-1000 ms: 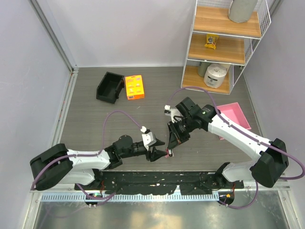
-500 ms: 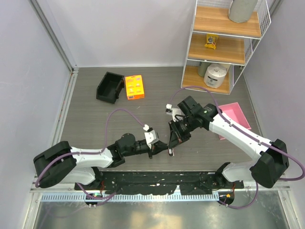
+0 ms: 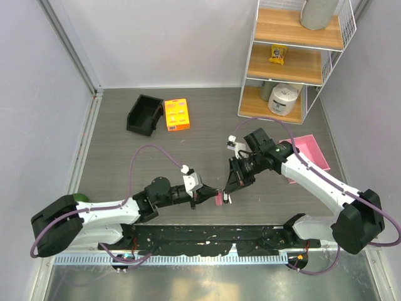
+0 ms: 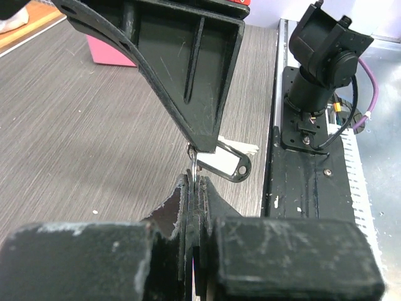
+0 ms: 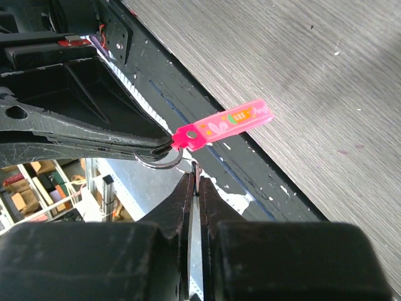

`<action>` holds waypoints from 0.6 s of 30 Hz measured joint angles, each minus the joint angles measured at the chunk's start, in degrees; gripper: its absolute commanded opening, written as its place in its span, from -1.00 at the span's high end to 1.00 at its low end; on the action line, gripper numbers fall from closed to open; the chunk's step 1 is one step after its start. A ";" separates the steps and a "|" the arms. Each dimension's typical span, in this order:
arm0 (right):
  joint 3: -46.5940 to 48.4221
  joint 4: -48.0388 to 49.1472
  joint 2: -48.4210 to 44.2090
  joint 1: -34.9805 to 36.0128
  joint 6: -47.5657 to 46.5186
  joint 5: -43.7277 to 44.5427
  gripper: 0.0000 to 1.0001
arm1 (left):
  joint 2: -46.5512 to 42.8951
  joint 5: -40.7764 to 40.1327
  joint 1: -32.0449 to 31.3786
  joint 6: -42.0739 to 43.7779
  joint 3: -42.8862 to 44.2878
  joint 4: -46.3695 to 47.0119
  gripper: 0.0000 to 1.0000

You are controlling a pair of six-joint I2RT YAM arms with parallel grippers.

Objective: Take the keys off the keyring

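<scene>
The keyring is held up between both arms near the table's front edge. It is a pink-red tag [image 5: 229, 121] [image 3: 218, 199] on a small metal ring [image 5: 161, 163]. My left gripper [image 3: 210, 195] [image 4: 195, 182] is shut, its fingers [image 5: 119, 141] pinching the ring just beside the tag's hole. My right gripper [image 3: 227, 188] [image 5: 196, 179] is shut on a thin silvery blade that reaches up to the ring, apparently a key; its head is hidden. In the left wrist view a dark-rimmed, white-faced piece [image 4: 229, 164] hangs under the right fingers [image 4: 188, 94]; I cannot tell what it is.
A black bin [image 3: 145, 114] and an orange box [image 3: 177, 114] sit at the back left. A pink tray [image 3: 308, 153] lies behind the right arm, below the wire shelf [image 3: 294, 56]. The black mounting plate [image 3: 207, 237] runs along the table's front edge.
My left gripper has shut on the ring, having been open a second ago. My right gripper has shifted slightly right and away from the near edge.
</scene>
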 measured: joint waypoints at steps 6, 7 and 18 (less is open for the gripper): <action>-1.64 2.27 -0.02 0.00 0.72 -0.94 0.90 | -1.33 -0.02 0.00 0.35 -0.37 -1.40 -0.11; -1.66 2.01 -0.07 -0.13 0.72 -0.35 0.90 | -1.51 -0.15 0.00 -0.04 -0.39 -1.20 -0.20; -0.76 -0.74 -1.62 -0.39 0.00 1.77 0.90 | -0.81 -1.31 0.00 -1.64 -1.49 1.29 -0.11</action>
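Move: The left fingers are already shut where the pink tag joins the keyring; the ring's middle lies about 1 cm to their right, level in depth and height. The tag hangs about 3 cm below and 1 cm back, the black fob with the keys some 3 cm right, 2 cm back and 2 cm lower. From the right fingers, which hold the fob side, the ring is about 1 cm left, level in depth and height. Left fingers open wide nearly in place, releasing the pink tag; right keeps its pinch, easing 0.5 cm right. ##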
